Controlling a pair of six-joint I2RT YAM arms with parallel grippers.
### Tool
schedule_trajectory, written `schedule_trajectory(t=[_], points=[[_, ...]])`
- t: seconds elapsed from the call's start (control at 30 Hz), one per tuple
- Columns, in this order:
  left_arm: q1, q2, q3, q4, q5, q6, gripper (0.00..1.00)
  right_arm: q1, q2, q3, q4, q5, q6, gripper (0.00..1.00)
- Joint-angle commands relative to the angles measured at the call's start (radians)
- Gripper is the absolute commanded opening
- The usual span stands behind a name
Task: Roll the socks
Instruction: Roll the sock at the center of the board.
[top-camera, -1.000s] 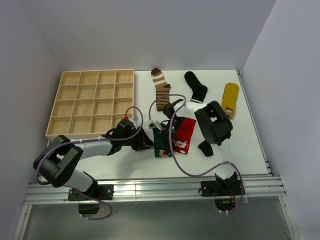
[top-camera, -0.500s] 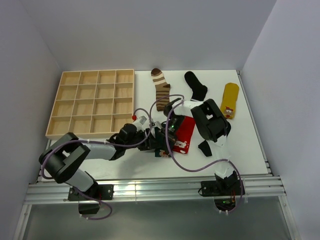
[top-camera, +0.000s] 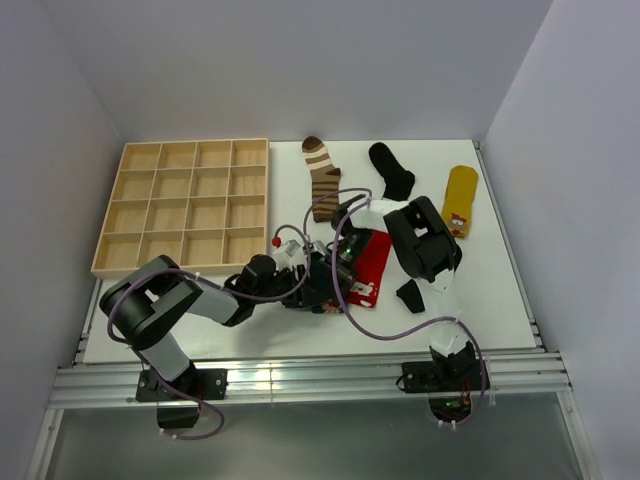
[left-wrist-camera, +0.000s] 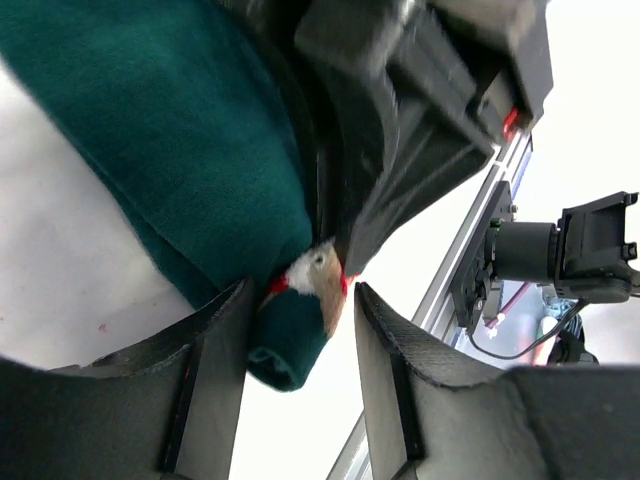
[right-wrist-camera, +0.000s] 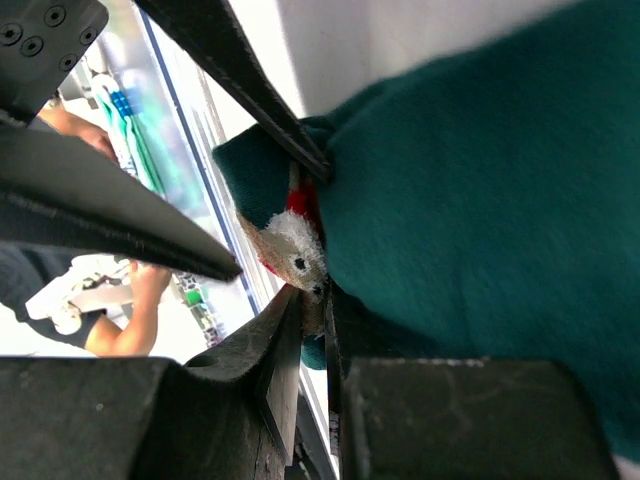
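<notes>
A dark teal sock (left-wrist-camera: 180, 130) with a cartoon patch lies near the table's middle, beside a red sock (top-camera: 373, 262). My right gripper (right-wrist-camera: 315, 300) is shut on the teal sock (right-wrist-camera: 470, 200), pinching it at the patch. My left gripper (left-wrist-camera: 302, 300) is open, and the sock's rolled end sits between its fingers (left-wrist-camera: 215, 345), against the left one, with a gap to the other. In the top view both grippers, left (top-camera: 312, 285) and right (top-camera: 335, 262), crowd over the teal sock (top-camera: 328, 300) and hide most of it.
A brown-cream striped sock (top-camera: 322, 175), a black sock (top-camera: 392, 170) and a yellow sock (top-camera: 460, 200) lie at the back. A black sock (top-camera: 410, 295), partly hidden under the right arm, lies right of the red one. A wooden compartment tray (top-camera: 185, 205) stands at the left.
My left arm has reached further right, bringing its open jaws around the teal sock's end. The right gripper has kept its pinch and hardly moved.
</notes>
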Motion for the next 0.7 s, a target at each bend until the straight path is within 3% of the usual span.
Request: schedule_trajectory(t=[0.0,0.33,0.53,0.57,0.67], points=[[-0.014,0.012,-0.025,0.07,0.037,-0.021,0.49,-0.025,0.03,0.01,0.037,0.041,0.013,0.14],[-0.043,-0.009,-0.01,-0.022,0.014,-0.05,0.42,-0.043,0.03,0.007,0.083,0.064,0.076,0.13],[-0.045,-0.003,-0.001,-0.08,-0.009,-0.085,0.23,-0.043,0.009,-0.003,0.116,0.087,0.102,0.14],[-0.045,-0.005,-0.003,-0.091,-0.018,-0.096,0.13,-0.043,-0.01,-0.014,0.135,0.093,0.113,0.14],[-0.045,-0.002,-0.007,-0.122,-0.027,-0.111,0.0,-0.042,-0.059,-0.04,0.168,0.106,0.122,0.17]])
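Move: The rolled near end of the green sock, the roll to be grasped, has its middle about 3 cm to the left hand's right, 1 cm back and 1 cm lower; its left tip already stands between the open fingers. The sock's flat part lies some 6 cm ahead and 1 cm right of the left hand, the red sock about 8 cm ahead and 14 cm right. The right hand still pinches the roll, its middle roughly 2 cm to that hand's left, level with it. Back a bit over 1 cm and down about 1 cm, the left hand settles over the left tip of the green roll, then closes its half-open fingers almost shut and pinches it, tipping only slightly. The right hand keeps its pinch on the roll, easing just under 1 cm right and slightly forward while turning some 5 degrees clockwise. ##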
